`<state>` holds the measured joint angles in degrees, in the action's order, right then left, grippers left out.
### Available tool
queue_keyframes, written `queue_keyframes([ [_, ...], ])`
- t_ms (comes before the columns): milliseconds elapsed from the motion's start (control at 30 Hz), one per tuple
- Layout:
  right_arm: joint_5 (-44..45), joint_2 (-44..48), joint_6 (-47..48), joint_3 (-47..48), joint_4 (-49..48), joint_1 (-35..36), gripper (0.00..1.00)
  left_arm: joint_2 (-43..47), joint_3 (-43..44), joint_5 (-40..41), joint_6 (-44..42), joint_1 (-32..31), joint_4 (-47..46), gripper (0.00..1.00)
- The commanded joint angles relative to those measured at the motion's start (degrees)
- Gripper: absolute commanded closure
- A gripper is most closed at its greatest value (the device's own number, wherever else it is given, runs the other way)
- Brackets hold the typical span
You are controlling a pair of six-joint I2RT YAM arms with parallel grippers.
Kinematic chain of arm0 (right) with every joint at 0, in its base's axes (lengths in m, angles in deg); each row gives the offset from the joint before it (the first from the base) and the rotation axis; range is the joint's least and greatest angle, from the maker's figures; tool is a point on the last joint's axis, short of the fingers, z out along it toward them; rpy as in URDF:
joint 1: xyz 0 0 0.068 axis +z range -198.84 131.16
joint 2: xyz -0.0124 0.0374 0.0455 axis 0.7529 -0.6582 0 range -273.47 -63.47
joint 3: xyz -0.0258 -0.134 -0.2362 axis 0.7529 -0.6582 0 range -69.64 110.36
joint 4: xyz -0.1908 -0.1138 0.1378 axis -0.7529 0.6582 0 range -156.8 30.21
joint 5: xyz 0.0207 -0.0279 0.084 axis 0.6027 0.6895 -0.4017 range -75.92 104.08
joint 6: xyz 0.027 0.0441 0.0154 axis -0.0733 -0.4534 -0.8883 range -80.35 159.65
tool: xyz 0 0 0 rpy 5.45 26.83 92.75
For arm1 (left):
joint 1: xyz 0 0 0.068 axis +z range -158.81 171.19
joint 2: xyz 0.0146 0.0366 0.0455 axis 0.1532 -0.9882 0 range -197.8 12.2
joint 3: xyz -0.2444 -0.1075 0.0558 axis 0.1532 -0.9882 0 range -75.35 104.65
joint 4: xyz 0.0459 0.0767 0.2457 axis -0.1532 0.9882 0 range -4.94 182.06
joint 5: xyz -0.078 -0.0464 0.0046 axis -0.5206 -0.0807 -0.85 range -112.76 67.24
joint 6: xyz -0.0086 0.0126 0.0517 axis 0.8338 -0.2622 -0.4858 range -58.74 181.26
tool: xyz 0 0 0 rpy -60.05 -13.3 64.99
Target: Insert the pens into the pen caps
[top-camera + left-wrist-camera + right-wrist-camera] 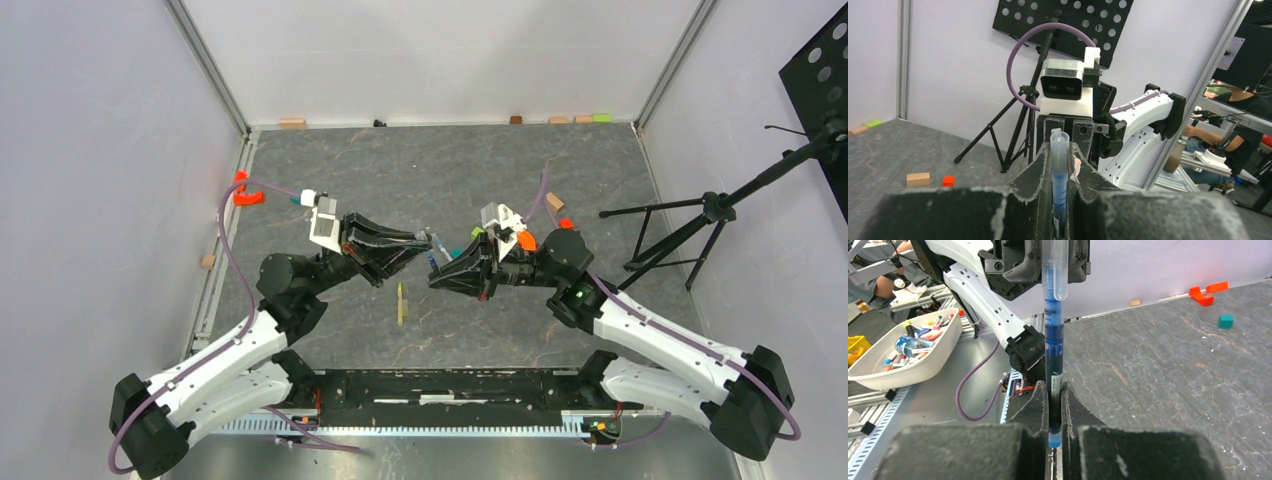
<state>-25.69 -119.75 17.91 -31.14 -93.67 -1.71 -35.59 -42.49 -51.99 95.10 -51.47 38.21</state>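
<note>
Above the middle of the table my two grippers meet tip to tip. My left gripper (1061,150) (424,241) is shut on a translucent pen cap (1059,142) (1055,270). A blue-barrelled pen (1054,345) (433,256) runs into that cap, and its blue shows through the cap's wall. My right gripper (1054,392) (441,268) is shut on the pen's lower end, the blue tail sitting deep between the fingers. A pale yellow pen (401,303) lies on the table just in front of the grippers. Other caps show in the white tray.
An orange arch piece (247,195) (1205,292) and a teal cube (1226,320) lie far left. A tan block (918,179) and a red block (948,181) lie far right by a black tripod (690,235). Small blocks line the back wall (292,123). A white tray (908,347) sits off the table.
</note>
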Motion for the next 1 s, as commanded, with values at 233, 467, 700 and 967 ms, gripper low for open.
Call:
queue_keyframes([
  [233,24.2,-0.2,15.3,12.7,10.5,-1.0,1.00,-5.0,2.9,12.5,2.2,-3.1,19.4,0.98],
  [467,40.0,-4.8,15.1,18.3,17.5,-0.8,1.00,-11.1,5.9,22.3,-0.3,-6.9,21.3,0.98],
  [700,52.1,-7.0,11.8,21.6,23.0,0.0,1.00,-14.5,7.9,32.4,-0.5,-9.2,23.0,0.98],
  [967,47.8,-5.6,12.3,18.5,18.4,0.2,1.00,-17.2,10.2,26.8,-3.5,-9.4,23.1,0.98],
])
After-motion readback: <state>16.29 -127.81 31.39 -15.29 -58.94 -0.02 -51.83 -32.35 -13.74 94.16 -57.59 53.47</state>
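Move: The blue pen and its cap are already together between the grippers, standing nearly upright. The pen's middle is about 5 cm below the left gripper, which holds the cap, and 1 cm back and to its right. For the right gripper, on the pen's lower part, the cap sits about 7 cm above, 1 cm ahead and left. On the table some 38 cm below the left gripper, the yellow pen lies 10 cm ahead and 5 cm left, the white pen 22 cm ahead and 5 cm right. Carry the cap and blue pen forward together with both grippers, about 12 cm, sinking some 6 cm and drifting slightly right. Keep both grips shut, and swing the fingers of both hands round to point more forward: the left counter-clockwise about 30 degrees, the right clockwise about 40 while its fingers dip, so the cap is twisted against the pen. ##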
